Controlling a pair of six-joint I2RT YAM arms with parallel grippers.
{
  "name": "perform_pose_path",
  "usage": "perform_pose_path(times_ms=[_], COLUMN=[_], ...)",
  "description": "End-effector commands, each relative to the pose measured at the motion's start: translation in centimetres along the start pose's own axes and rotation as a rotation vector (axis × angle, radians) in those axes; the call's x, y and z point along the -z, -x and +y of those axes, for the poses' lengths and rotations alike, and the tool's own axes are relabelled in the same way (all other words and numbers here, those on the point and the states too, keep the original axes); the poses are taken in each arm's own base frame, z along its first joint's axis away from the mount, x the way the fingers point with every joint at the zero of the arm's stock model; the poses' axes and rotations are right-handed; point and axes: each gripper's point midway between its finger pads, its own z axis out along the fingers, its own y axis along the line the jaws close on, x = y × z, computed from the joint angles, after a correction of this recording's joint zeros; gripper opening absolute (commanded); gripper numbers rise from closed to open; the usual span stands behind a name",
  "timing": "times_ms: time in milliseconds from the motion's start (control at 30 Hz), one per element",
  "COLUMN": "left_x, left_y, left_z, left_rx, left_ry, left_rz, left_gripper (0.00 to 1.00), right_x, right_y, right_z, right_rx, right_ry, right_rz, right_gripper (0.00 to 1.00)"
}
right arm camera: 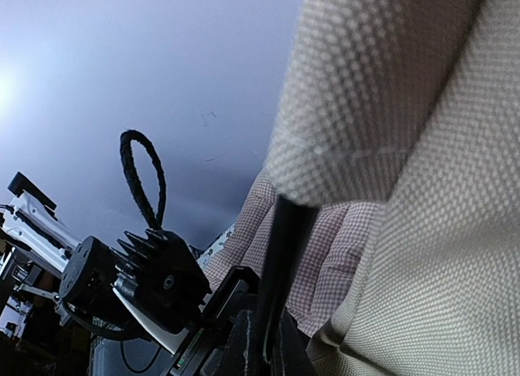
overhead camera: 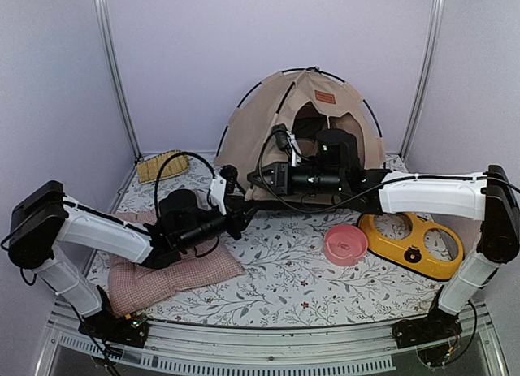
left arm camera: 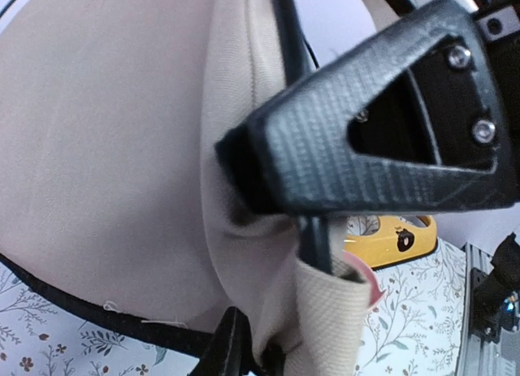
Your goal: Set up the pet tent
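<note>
The pet tent stands at the back centre, beige with thin black poles and a brown label patch. My left gripper is at the tent's front left corner. In the left wrist view it is shut on a fold of the beige fabric. My right gripper reaches across the tent's front to the same corner. In the right wrist view it is shut on a black pole that comes out of the fabric sleeve. One right fingertip shows just above my left jaws.
A pink checked cushion lies under the left arm. A pink bowl and a yellow feeder tray sit at front right. A yellow mat lies at back left. Metal posts stand at the back corners.
</note>
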Motion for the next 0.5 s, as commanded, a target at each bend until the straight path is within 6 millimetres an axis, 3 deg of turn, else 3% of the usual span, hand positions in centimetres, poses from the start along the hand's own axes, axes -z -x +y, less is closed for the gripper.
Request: perform_pose_path(times_ms=[0,333,467], left_x=[1.1,4.2,6.7], left_y=[2.2,0.3,0.3], left_z=[-2.2,1.8,3.9], left_rx=[0.008,0.045,0.057], left_ry=[-0.135,0.052,0.167], left_rz=[-0.002,0.121,0.130], left_gripper=[0.16,0.38,0.43], right_x=[-2.0,-3.7,-3.9], right_y=[-1.6,-1.8,-2.2], right_z=[-3.2,-3.6,-3.8], right_rx=[0.019,0.036,0.041], right_ry=[-0.095,-0.074,-0.076], right_rz=[0.057,0.069,0.085], right_gripper=[0.00,0.00,0.15])
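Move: The tent pole's lower end, wrapped in beige cloth, is right at my left hand's just-parted fingers. My right hand grips the pole higher up, so that end is about 7 cm below it and about 2 cm to its left. From my right hand, the tent's middle is about 23 cm ahead, 12 cm right and a bit lower; the pink bowl is 4 cm ahead, 27 cm right, 26 cm below. The checked cushion lies 27 cm left of my left hand, 2 cm ahead and 19 cm below. I open my left fingers further and draw that hand off the pole's cloth-covered end, first easing slightly back, then mostly left, some 5 cm in all. My right hand keeps its pinch on the pole and carries it about 5 cm down towards the table, shifting left and a little forward as well, fingertips tipping slightly down. ##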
